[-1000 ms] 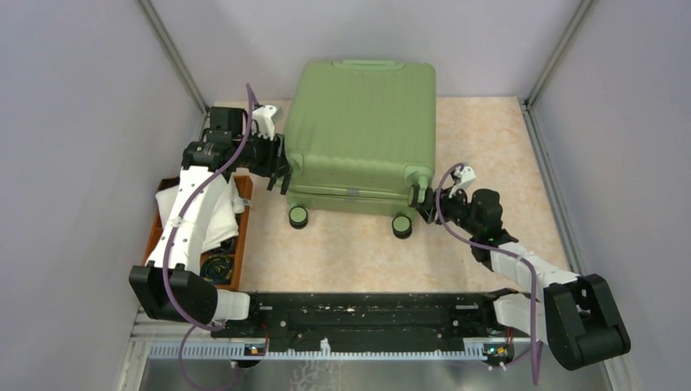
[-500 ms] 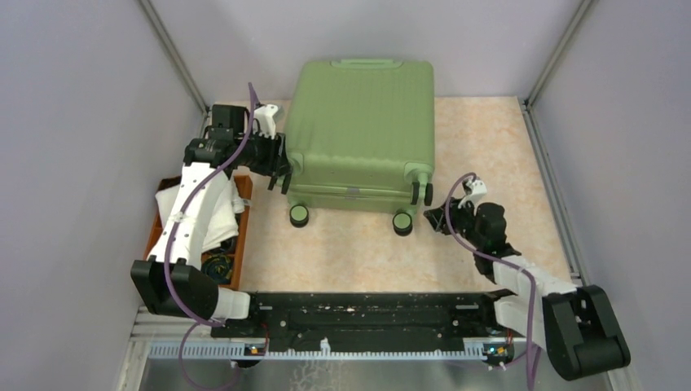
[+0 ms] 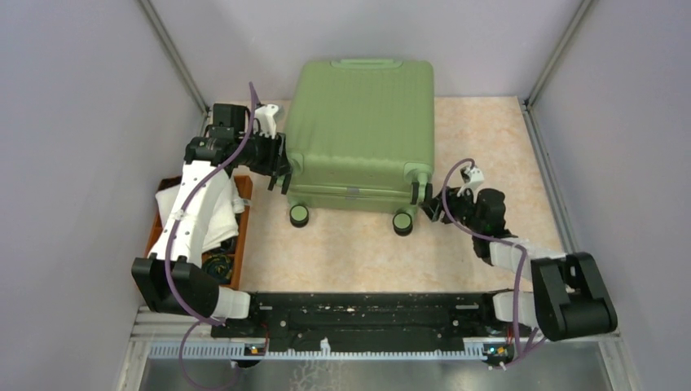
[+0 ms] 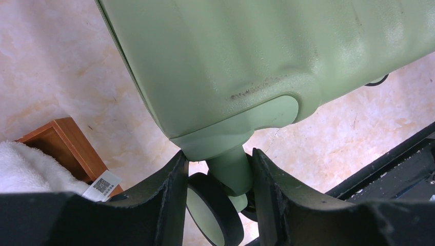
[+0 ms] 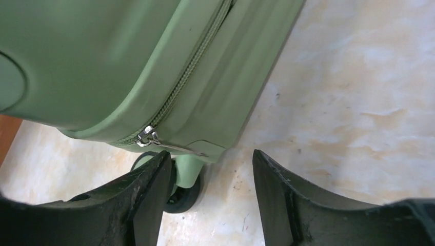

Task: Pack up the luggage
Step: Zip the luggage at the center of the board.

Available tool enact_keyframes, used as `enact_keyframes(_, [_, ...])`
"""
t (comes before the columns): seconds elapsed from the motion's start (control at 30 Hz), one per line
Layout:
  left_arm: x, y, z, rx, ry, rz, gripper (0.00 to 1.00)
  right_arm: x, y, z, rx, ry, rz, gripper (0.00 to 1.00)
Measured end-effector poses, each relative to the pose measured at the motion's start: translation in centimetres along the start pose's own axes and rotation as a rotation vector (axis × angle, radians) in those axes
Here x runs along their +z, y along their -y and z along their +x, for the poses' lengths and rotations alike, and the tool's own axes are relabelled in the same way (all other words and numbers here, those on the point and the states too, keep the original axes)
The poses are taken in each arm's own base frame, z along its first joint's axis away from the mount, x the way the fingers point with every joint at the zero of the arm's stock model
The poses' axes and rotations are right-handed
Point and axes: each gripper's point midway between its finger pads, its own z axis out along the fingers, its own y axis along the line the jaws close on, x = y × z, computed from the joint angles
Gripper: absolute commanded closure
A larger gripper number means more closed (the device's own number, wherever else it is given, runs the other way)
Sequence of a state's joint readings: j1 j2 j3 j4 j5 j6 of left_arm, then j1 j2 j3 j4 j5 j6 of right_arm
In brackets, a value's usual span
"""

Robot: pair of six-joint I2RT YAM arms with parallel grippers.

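Observation:
The luggage [image 3: 358, 122], a light-green ribbed suitcase, lies flat and closed with its black wheels toward me. My left gripper [image 3: 281, 175] is at its near left corner. In the left wrist view the left gripper [image 4: 218, 169] is shut around the green stem of a corner wheel [image 4: 215, 210] under the shell [image 4: 256, 51]. My right gripper [image 3: 427, 205] is open and empty beside the near right corner. In the right wrist view the right gripper [image 5: 211, 179] stands just short of the shell [image 5: 102, 61], with the silver zipper pull [image 5: 146, 137] and a wheel [image 5: 187, 197] by its left finger.
A wooden tray [image 3: 243, 244] on the left holds a white towel [image 3: 200, 212] and coiled cables [image 3: 218, 265]; its corner shows in the left wrist view [image 4: 72, 143]. The black base rail [image 3: 358, 314] runs along the near edge. Walls close in on three sides.
My right gripper drew back from the luggage's near right corner, then came partly back toward it, with its arm folded closer in. The left arm has not moved.

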State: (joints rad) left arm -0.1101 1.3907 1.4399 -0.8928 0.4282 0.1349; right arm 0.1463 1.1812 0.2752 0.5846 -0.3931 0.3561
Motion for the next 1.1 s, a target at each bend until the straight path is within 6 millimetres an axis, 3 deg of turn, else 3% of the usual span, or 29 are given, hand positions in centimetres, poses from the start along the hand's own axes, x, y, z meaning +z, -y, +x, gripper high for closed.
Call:
enact_keyframes(0.17, [0.0,0.0,0.0,0.002,0.0,0.0,1.0,1.4,-1.3,1.3,0.001,-0.08,-0.136,0.45])
enact_keyframes(0.43, [-0.1,-0.1,0.0,0.001,0.001,-0.001,1.0,1.6,-2.8,0.5,-0.085,-0.086,-0.243,0.5])
enact_keyframes(0.53, [-0.1,-0.1,0.0,0.001,0.001,-0.001,1.0,1.7,-2.9,0.7,-0.091,-0.098,-0.262,0.61])
enact_keyframes(0.67, [-0.2,-0.2,-0.3,0.007,0.007,-0.005,1.0,1.7,-2.8,1.0,-0.085,-0.111,-0.271,0.87])
enact_keyframes(0.8, [-0.3,-0.4,-0.4,0.011,0.014,-0.009,1.0,1.7,-2.7,1.0,-0.07,-0.108,-0.261,1.0])
enact_keyframes(1.1, [-0.3,-0.5,-0.6,0.012,0.018,-0.011,1.0,0.1,-2.8,0.4,-0.056,-0.026,-0.204,1.0])
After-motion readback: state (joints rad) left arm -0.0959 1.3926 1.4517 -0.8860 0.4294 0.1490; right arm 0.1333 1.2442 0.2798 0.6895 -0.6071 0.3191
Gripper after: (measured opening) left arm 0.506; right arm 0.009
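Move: The zipper pull, with its thin cord trailing toward the right hand, sits at the suitcase's front right corner, about 4 cm left and 2 cm ahead of the open right fingers, roughly level with them. The lower right wheel is some 6 cm left of that hand, neither ahead nor back, and 5 cm below. The upper right wheel is about 5 cm left and 9 cm above, also level fore and aft. From the left hand the pull lies about 27 cm right, level fore and aft, 11 cm lower. The right fingers shut on the zipper pull's cord and pinch it: still half open, the hand first slides about 3.5 cm left to the case corner, yawing some 15 degrees counter-clockwise, and closes there. It then draws the cord back, right and up, about 1 cm each way. The left hand keeps its grip on the upper left wheel's stem, hardly shifting. ##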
